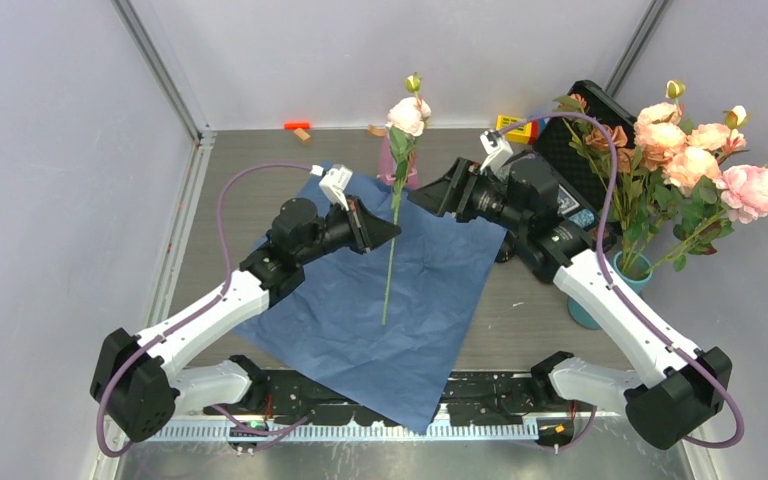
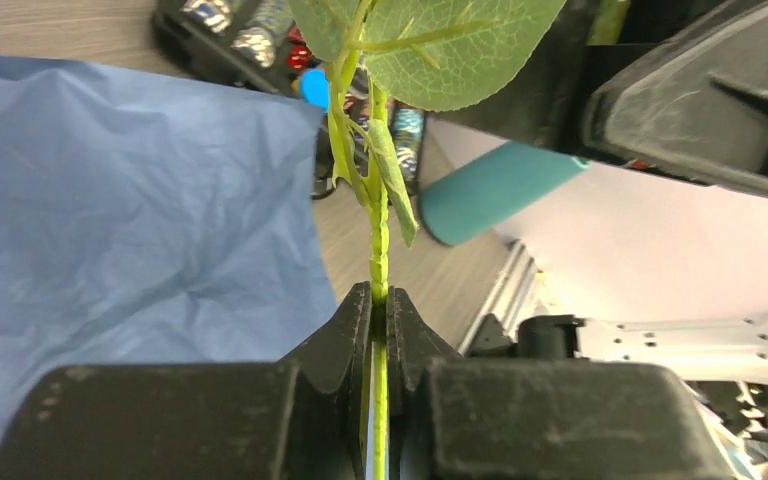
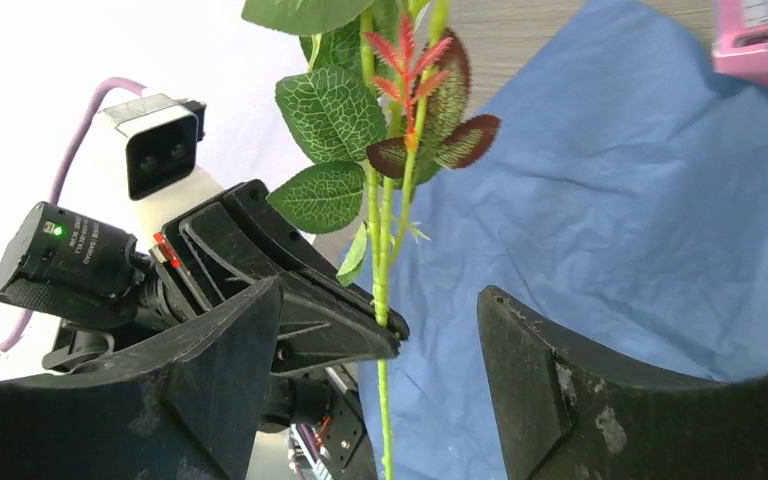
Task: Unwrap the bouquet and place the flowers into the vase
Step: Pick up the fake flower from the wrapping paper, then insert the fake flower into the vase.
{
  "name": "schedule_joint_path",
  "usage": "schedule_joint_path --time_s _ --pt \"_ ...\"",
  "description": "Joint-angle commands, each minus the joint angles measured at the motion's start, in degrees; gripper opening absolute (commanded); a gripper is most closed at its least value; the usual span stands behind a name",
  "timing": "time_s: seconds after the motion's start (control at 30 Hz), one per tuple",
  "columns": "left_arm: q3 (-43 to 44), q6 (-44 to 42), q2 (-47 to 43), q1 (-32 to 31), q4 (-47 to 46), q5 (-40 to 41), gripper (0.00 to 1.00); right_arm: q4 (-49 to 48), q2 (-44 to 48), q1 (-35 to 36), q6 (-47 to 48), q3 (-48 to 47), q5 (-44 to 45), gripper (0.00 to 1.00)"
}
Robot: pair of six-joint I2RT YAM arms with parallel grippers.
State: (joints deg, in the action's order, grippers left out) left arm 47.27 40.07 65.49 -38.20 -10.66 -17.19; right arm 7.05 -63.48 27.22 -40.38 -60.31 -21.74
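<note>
One flower, a peach rose point(image 1: 407, 115) on a long green stem point(image 1: 390, 270), stands upright over the bouquet's blue paper point(image 1: 440, 290), which lies spread flat on the table. My left gripper point(image 1: 392, 232) is shut on the stem point(image 2: 378, 250) partway up, its jaws pressed together around it point(image 2: 380, 300). My right gripper point(image 1: 430, 195) faces it from the right, open wide; the stem point(image 3: 385, 420) is just beyond its fingertips, not between its fingers point(image 3: 520, 340). The teal vase point(image 1: 643, 278) stands at the right with several pink and peach flowers point(image 1: 695, 165) in it. It also shows in the left wrist view point(image 2: 495, 190).
A pink tapered object point(image 1: 400, 170) stands behind the held rose. A black case point(image 1: 585, 120) lies at the back right, with small blocks point(image 1: 298, 127) and a yellow one point(image 1: 513, 127) along the back edge. Walls close in on the left and right.
</note>
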Motion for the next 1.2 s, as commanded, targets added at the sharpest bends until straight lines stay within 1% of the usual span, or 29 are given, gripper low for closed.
schedule_joint_path --time_s 0.0,0.1,0.23,0.5,0.6,0.77,0.87,1.17 --pt "-1.1 5.3 -1.4 -0.2 -13.0 -6.4 0.00 -6.7 -1.8 2.6 -3.2 -2.8 -1.1 0.77" --pt "-1.3 5.2 -1.5 -0.3 -13.5 -7.2 0.00 -6.7 -2.9 3.8 -4.3 -3.5 1.0 0.77" --pt "-1.8 5.1 -1.7 -0.2 -13.7 -7.4 0.00 -9.6 -4.4 4.2 -6.5 -3.9 2.8 0.75" --pt "-2.2 5.1 -2.0 -0.3 -13.7 -7.6 0.00 -9.1 -5.9 4.8 -6.3 -6.9 4.4 0.72" --pt "-2.2 5.1 -2.0 -0.2 -13.8 -7.6 0.00 -8.1 -6.0 4.9 -5.8 -7.5 5.5 0.68" --pt "-2.2 5.1 -2.1 -0.3 -14.0 -7.9 0.00 -6.0 -6.8 4.9 -5.5 -8.5 5.6 0.58" --pt "-2.2 5.1 -2.0 -0.2 -14.0 -8.2 0.00 -5.6 -7.1 4.9 -5.6 -8.8 5.7 0.53" --pt "-2.0 5.1 -2.1 -0.2 -14.0 -8.6 0.00 -4.8 -8.2 5.0 -5.7 -9.5 5.6 0.48"
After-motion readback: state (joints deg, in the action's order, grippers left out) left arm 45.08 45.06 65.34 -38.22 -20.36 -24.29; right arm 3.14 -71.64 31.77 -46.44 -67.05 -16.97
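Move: The flower's stem, pinched in the left fingers, stands upright-slanting before the open right hand, its leafy part about 4 cm left and 3 cm ahead, level. From the left hand that part is roughly 4 cm forward, 1 cm right and 5 cm up. From the right hand, the bloom is some 11 cm ahead, 2 cm left and 9 cm up, and the wrapping paper 4 cm back, 8 cm left, 30 cm below. Right hand reaches about 4 cm left, forward and up, fingers narrowing around the stem; left lifts it 2 cm. ##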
